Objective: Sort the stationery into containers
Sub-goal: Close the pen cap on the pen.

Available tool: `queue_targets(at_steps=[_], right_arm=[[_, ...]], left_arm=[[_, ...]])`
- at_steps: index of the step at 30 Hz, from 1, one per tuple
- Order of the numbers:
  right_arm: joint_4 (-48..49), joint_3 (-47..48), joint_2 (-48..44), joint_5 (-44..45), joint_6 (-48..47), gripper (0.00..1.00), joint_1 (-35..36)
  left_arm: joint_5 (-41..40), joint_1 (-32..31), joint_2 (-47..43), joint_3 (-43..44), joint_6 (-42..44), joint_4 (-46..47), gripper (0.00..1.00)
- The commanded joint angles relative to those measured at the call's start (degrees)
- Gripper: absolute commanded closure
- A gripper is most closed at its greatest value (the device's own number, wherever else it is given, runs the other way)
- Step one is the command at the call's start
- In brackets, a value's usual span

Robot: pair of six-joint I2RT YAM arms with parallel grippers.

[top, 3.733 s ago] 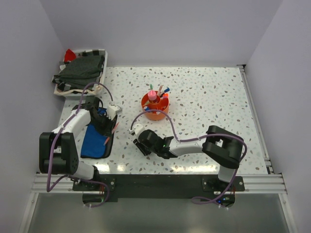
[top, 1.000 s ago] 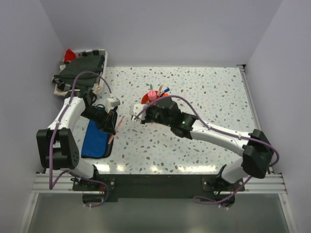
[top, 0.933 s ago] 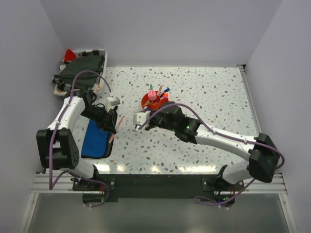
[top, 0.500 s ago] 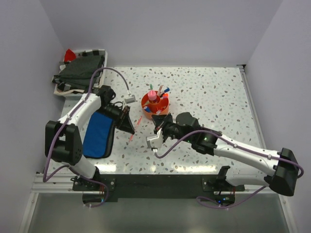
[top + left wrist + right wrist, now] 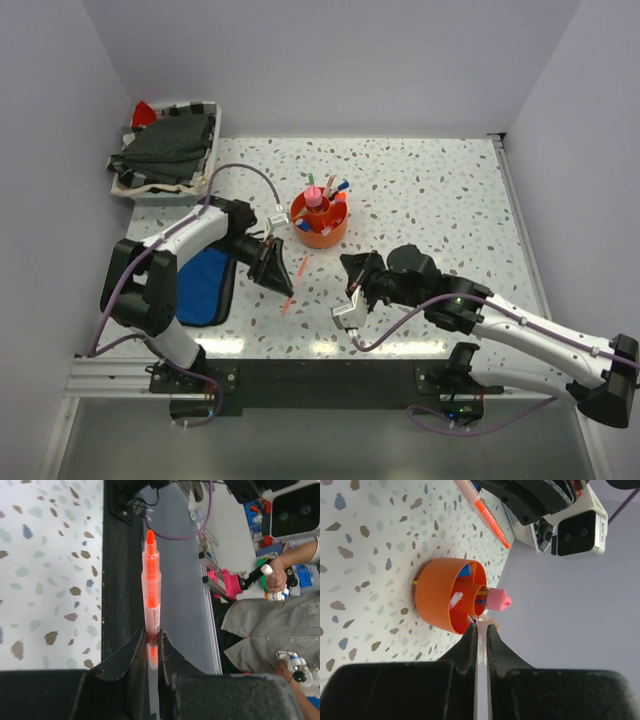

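Observation:
My left gripper [image 5: 278, 276] is shut on a thin orange pen [image 5: 288, 298], held off the table in front and slightly left of the round orange organiser [image 5: 320, 228]. In the left wrist view the orange pen [image 5: 151, 575] sticks straight out from between the jaws of my left gripper [image 5: 151, 636]. The organiser [image 5: 442, 600] holds a fat pink tube [image 5: 498, 601] and several pens. My right gripper [image 5: 480, 629] is shut and empty, facing the organiser from the near side. From above, the right gripper [image 5: 352, 266] hangs right of the pen. The blue pouch [image 5: 203, 285] lies flat at the left.
A white tray [image 5: 128, 186] of dark cloth sits at the back left corner. The left arm's wrist camera [image 5: 576, 526] shows just left of the organiser. The table's black near edge [image 5: 117, 580] runs below the held pen.
The left arm has carried the orange pen away from the pouch, rightward and nearer. The right arm has moved rightward and away from the near edge, its gripper now shut.

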Motion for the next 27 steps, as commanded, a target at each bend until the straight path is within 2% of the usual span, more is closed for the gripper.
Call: queue_targets(at_steps=[1,5,13,18,22,27], right_arm=[[-4.71,0.05,-1.38,-6.82,-2.01,1.00,-2.64],[-6.65,3.56,0.37,-11.31,1.14,1.00,-3.17],[-8.93,3.92,-1.64,-14.83,7.04,1.00,-3.17],[-8.76,3.48,-1.82,-14.84,7.04,1.00,-3.17],[-7.80,2.42,-1.47,-16.06,3.36,1.00,-3.26],[-10.69,4.79,1.52,-18.35,1.95,1.00,-4.14]], left_arm=[[4.28,-4.60,-3.01,-0.71,2.25,-0.65,1.00],[3.84,-5.23,-1.16,0.52,2.17,-0.65,1.00],[0.67,-5.49,2.09,-1.06,6.03,-0.74,1.00],[1.72,-8.39,3.67,-1.24,6.47,-0.74,1.00],[2.08,-11.02,5.08,0.43,6.04,-0.74,1.00],[2.08,-13.22,5.52,0.70,5.68,-0.74,1.00]])
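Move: The pen cap, held in the right fingers, lies about 11 cm to the right of the left hand, some 6 cm farther out and roughly 5 cm higher. From the right hand, the uncapped orange pen in the left fingers is about 10 cm left, 5 cm back and 5 cm lower. The orange pot stands 15 cm ahead of the left hand, 6 cm right and some 11 cm below; the blue pouch is 18 cm to that hand's left, 3 cm farther out and 15 cm down. The pen, still pinched with its bare tip leading, is carried about 5 cm back by the left hand, also rightward and down, with a brief check early on; a 10-degree clockwise turn swings the tip towards the cap. The right hand keeps hold of the cap, first sinking some 2 cm, then drawing back about 3 cm while its wrist rolls and turns slightly counter-clockwise to line cap and tip up. ##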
